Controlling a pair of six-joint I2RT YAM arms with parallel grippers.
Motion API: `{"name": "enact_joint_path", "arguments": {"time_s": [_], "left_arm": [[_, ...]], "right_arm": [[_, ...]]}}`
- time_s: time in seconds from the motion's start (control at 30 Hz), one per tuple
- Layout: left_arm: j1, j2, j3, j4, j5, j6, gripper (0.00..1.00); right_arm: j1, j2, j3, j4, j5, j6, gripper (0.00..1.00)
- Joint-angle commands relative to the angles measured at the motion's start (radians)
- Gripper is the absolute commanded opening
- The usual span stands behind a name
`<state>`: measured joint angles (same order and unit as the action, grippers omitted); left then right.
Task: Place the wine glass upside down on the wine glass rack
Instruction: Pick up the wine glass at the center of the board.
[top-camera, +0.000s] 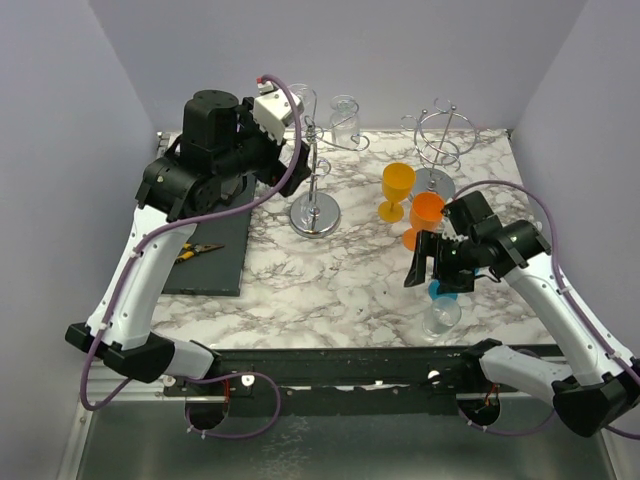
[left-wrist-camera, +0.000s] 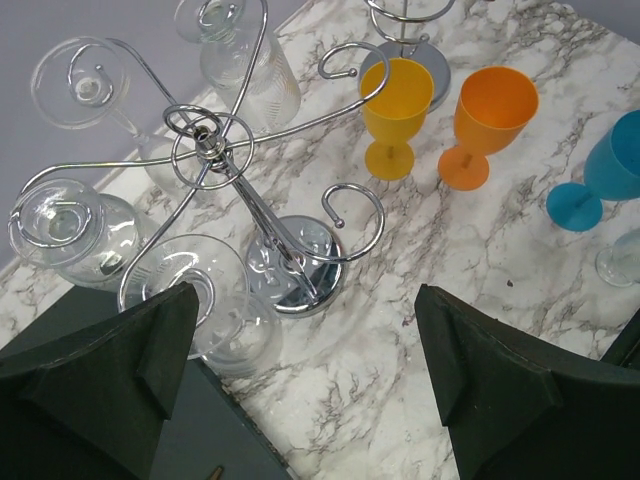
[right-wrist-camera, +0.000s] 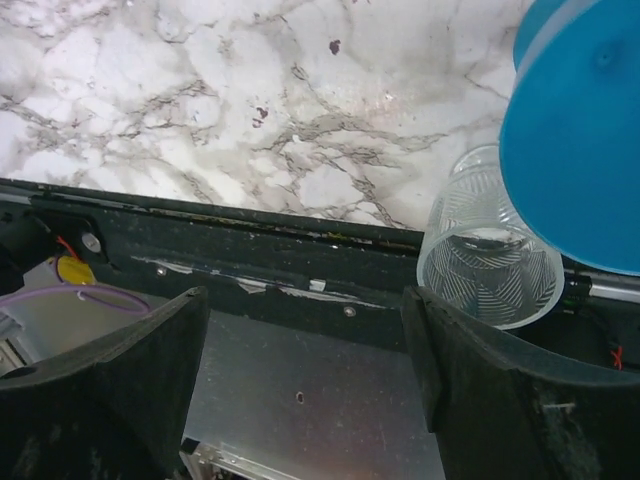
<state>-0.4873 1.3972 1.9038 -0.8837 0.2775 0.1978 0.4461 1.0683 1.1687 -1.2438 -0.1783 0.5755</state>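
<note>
The chrome wine glass rack (left-wrist-camera: 215, 150) stands on the marble with its base (left-wrist-camera: 300, 265) below my left gripper (left-wrist-camera: 310, 375). That gripper is open and holds nothing. Several clear wine glasses hang upside down from the rack's hooks; the nearest wine glass (left-wrist-camera: 205, 300) hangs just beside my left finger (left-wrist-camera: 130, 370), not touching it. My right gripper (right-wrist-camera: 305, 380) is open and empty over the table's front edge. A blue glass (right-wrist-camera: 580, 130) and a clear ribbed glass (right-wrist-camera: 490, 255) stand right of it.
A second, empty chrome rack (top-camera: 440, 140) stands at the back right. A yellow glass (top-camera: 397, 190) and an orange glass (top-camera: 425, 212) stand between the racks. A dark mat (top-camera: 215, 260) with a small tool (top-camera: 200, 250) lies at the left.
</note>
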Motion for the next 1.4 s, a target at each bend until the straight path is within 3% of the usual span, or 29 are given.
{"name": "enact_joint_path", "arguments": {"time_s": [0.0,0.33,0.73,0.87,1.07,1.27,1.37], "left_arm": [[0.000,-0.051,-0.021,-0.008,0.037,-0.002,0.99],[0.000,-0.072,-0.045,-0.006,0.033,0.017,0.99],[0.000,-0.082,-0.049,-0.009,0.023,0.012,0.99],[0.000,-0.088,-0.042,-0.028,0.019,0.021,0.99],[0.000,-0.092,-0.036,-0.037,0.015,0.033,0.99],[0.000,-0.095,-0.044,-0.037,0.011,0.040,0.99],[0.000,-0.097,-0.038,-0.037,0.014,0.034,0.99]], "right_arm": [[0.003,-0.033,-0.073,-0.008,0.022,0.058,0.83],[0.003,-0.089,-0.253,0.074,0.120,0.099,0.77],[0.016,-0.044,-0.369,0.241,0.076,0.102,0.68],[0.067,-0.014,-0.399,0.292,0.087,0.130,0.59],[0.230,0.014,-0.365,0.283,0.232,0.226,0.42],[0.280,0.008,-0.311,0.282,0.304,0.251,0.08],[0.299,0.018,-0.277,0.298,0.308,0.248,0.00]]}}
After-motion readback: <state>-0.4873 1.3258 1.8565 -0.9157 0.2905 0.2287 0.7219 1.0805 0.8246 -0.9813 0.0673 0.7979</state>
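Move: Just behind and to the right of the right hand stands the clear wine glass, about 3 cm back, 6 cm right and 13 cm below. The blue goblet stands some 8 cm beyond it and 3 cm farther right; the orange goblet is about 15 cm ahead of the right hand and 3 cm right. From the left hand, up by the rack, the wine glass lies roughly 18 cm back, 30 cm right and 36 cm below. Sinking about 11 cm with the fingers open, the right hand first eases 2 to 3 cm back and right onto the wine glass, then swings some 4 cm left low down while its fingers close nearly shut, one inside the bowl and one outside, pinching the left wall. It rolls slightly, some 10 degrees, and starts to rise by a centimetre at the end. ##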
